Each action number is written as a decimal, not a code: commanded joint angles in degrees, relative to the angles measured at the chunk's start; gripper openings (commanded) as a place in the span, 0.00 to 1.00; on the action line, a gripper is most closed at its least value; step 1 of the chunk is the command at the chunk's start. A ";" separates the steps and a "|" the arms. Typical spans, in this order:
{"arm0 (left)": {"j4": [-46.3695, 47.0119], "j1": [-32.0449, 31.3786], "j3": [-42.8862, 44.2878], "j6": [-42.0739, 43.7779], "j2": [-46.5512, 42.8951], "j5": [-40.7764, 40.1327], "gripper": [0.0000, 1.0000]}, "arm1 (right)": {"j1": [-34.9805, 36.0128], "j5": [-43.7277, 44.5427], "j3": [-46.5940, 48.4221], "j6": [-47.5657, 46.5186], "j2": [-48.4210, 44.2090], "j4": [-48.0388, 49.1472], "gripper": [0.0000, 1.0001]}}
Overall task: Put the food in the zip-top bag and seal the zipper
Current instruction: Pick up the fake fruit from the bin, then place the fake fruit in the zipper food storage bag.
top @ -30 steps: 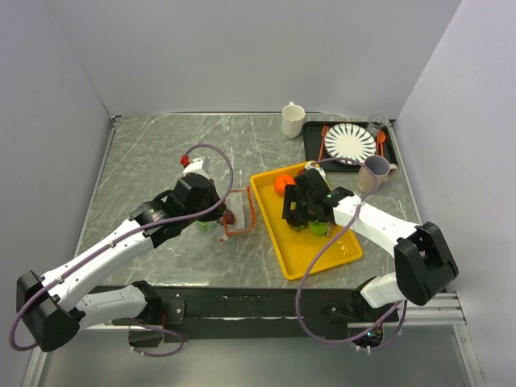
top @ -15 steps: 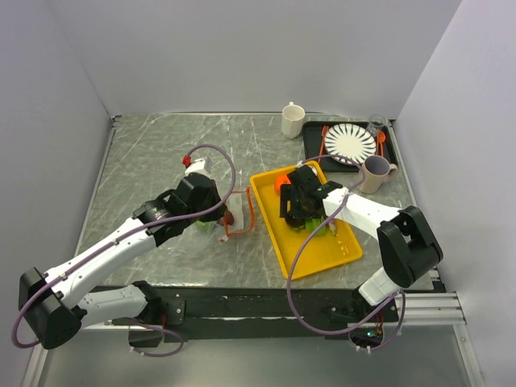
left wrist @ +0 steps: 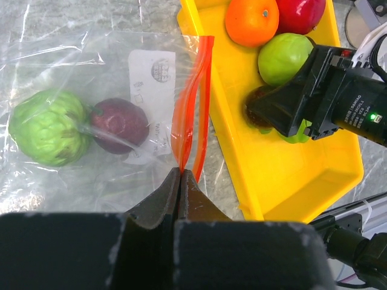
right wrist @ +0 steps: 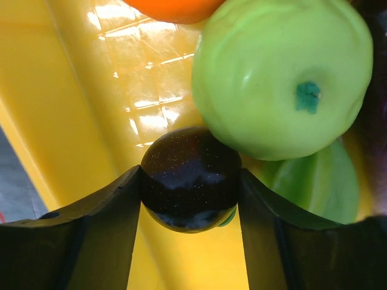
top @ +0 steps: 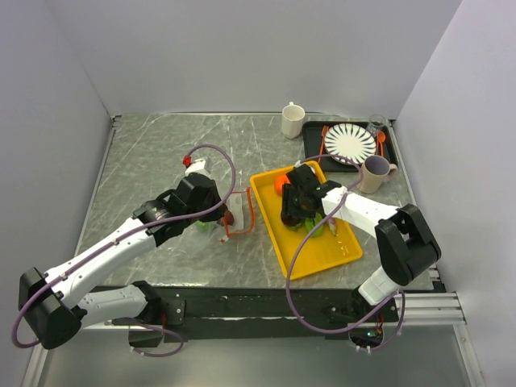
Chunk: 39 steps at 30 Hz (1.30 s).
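The clear zip-top bag lies on the table left of the yellow tray. It holds a green fruit and a dark purple fruit. My left gripper is shut on the middle of the upper strip of the orange-red zipper, whose two strips gape apart. In the tray, my right gripper is shut on another dark purple fruit, both fingers touching its sides. A green fruit presses against it, a second green one lies behind, and an orange fruit and a red one sit at the tray's far end.
A white mug stands at the back. A black tray with a striped plate and orange utensils sits at the back right, with a grey-purple cup just in front of it. The yellow tray's raised rim faces the bag.
My right gripper has slid a little toward the tray's left side and its fingers have closed in onto the dark purple fruit. The left arm has held still on the zipper.
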 commanded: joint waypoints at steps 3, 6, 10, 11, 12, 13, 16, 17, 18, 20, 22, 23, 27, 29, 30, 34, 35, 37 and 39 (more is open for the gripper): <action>1.41 -0.11 0.56 0.41 -0.29 0.45 0.01 | -0.08 -3.67 -2.46 2.18 -7.84 2.82 0.15; 1.67 -0.02 0.48 0.41 -0.47 0.36 0.01 | 0.09 -4.12 -2.29 3.67 -11.27 2.74 0.15; 1.94 -0.11 0.48 0.49 -0.21 0.98 0.01 | 0.88 -6.75 -2.20 5.43 -15.67 3.26 0.15; 2.03 -0.11 0.48 0.49 -0.12 1.07 0.01 | 1.06 -9.10 -2.29 5.87 -16.55 3.87 0.15; 2.11 -0.11 0.39 0.58 -0.03 1.41 0.01 | 1.32 -10.78 -2.73 7.10 -18.48 4.84 0.16; 2.46 -0.11 0.21 0.58 0.06 1.59 0.01 | 1.67 -12.10 -2.90 7.98 -19.37 7.37 0.16; 2.90 -0.02 0.12 0.58 0.41 2.03 0.01 | 4.74 -14.31 -2.56 10.62 -21.13 11.25 0.18; 2.99 -0.11 0.21 0.58 0.49 2.03 0.01 | 5.53 -14.23 -2.29 11.32 -21.13 11.87 0.18; 3.08 -0.02 0.39 0.67 0.58 2.21 0.01 | 6.32 -14.57 -1.94 12.37 -20.70 12.92 0.18; 3.08 -0.11 0.65 0.93 0.58 2.47 0.01 | 8.79 -14.93 -1.41 13.52 -19.12 15.47 0.18; 2.56 -0.02 1.44 1.11 0.76 2.30 0.01 | 11.33 -14.58 -0.10 14.23 -17.19 16.71 0.19; 2.38 -0.02 1.70 1.28 0.59 2.30 0.01 | 11.86 -14.40 0.52 14.49 -14.65 16.89 0.19; 2.38 -0.02 2.67 1.20 -0.56 2.73 0.01 | 12.49 -15.28 2.80 14.58 -8.40 20.21 0.26; 2.38 -0.02 2.67 0.85 -1.43 2.74 0.01 | 12.57 -15.19 4.47 13.53 -5.59 20.14 0.42; 2.12 -0.11 2.50 0.76 -1.61 2.65 0.01 | 12.49 -15.45 6.30 12.91 -4.79 19.79 0.52; 1.15 -0.11 2.76 0.58 -2.58 1.86 0.01 | 12.57 -13.44 8.52 11.77 -4.61 17.86 0.83; 0.97 -0.11 2.94 0.58 -3.02 1.60 0.01 | 12.57 -10.91 8.43 11.33 -6.09 17.33 0.91; 0.62 -0.11 3.20 0.58 -3.46 0.98 0.01 | 12.40 -10.45 7.64 10.45 -7.85 16.90 1.00; 0.01 -0.11 3.90 0.67 -3.81 0.02 0.01 | 12.22 -6.68 7.56 9.83 -10.66 13.74 1.00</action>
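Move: The right hand has its fingers already shut on a dark fruit in the bin. The open mouth of the bag lies about 16 cm to its left, 1 cm back and some 5 cm higher. On the way stands the bin's left rim, about 9 cm left, level fore-and-aft and 3 cm up; the orange lies 11 cm ahead and 3 cm left, the green apple 6 cm ahead and 4 cm right, both at about hand height. From the left hand, pinching the bag's edge, the mouth's middle is some 6 cm right, straight across and a touch lower. Up first, then left: the right hand lifts the gripped dark fruit some 13 cm out of the bin and swings it about 15 cm left past the bin's rim, rolling roughly 30 degrees so the fingertips swing leftward. Over the bag's mouth it dips about 4 cm, opens wide to let the fruit go and starts up again, while the left hand keeps pinching the bag's edge nearly still. ##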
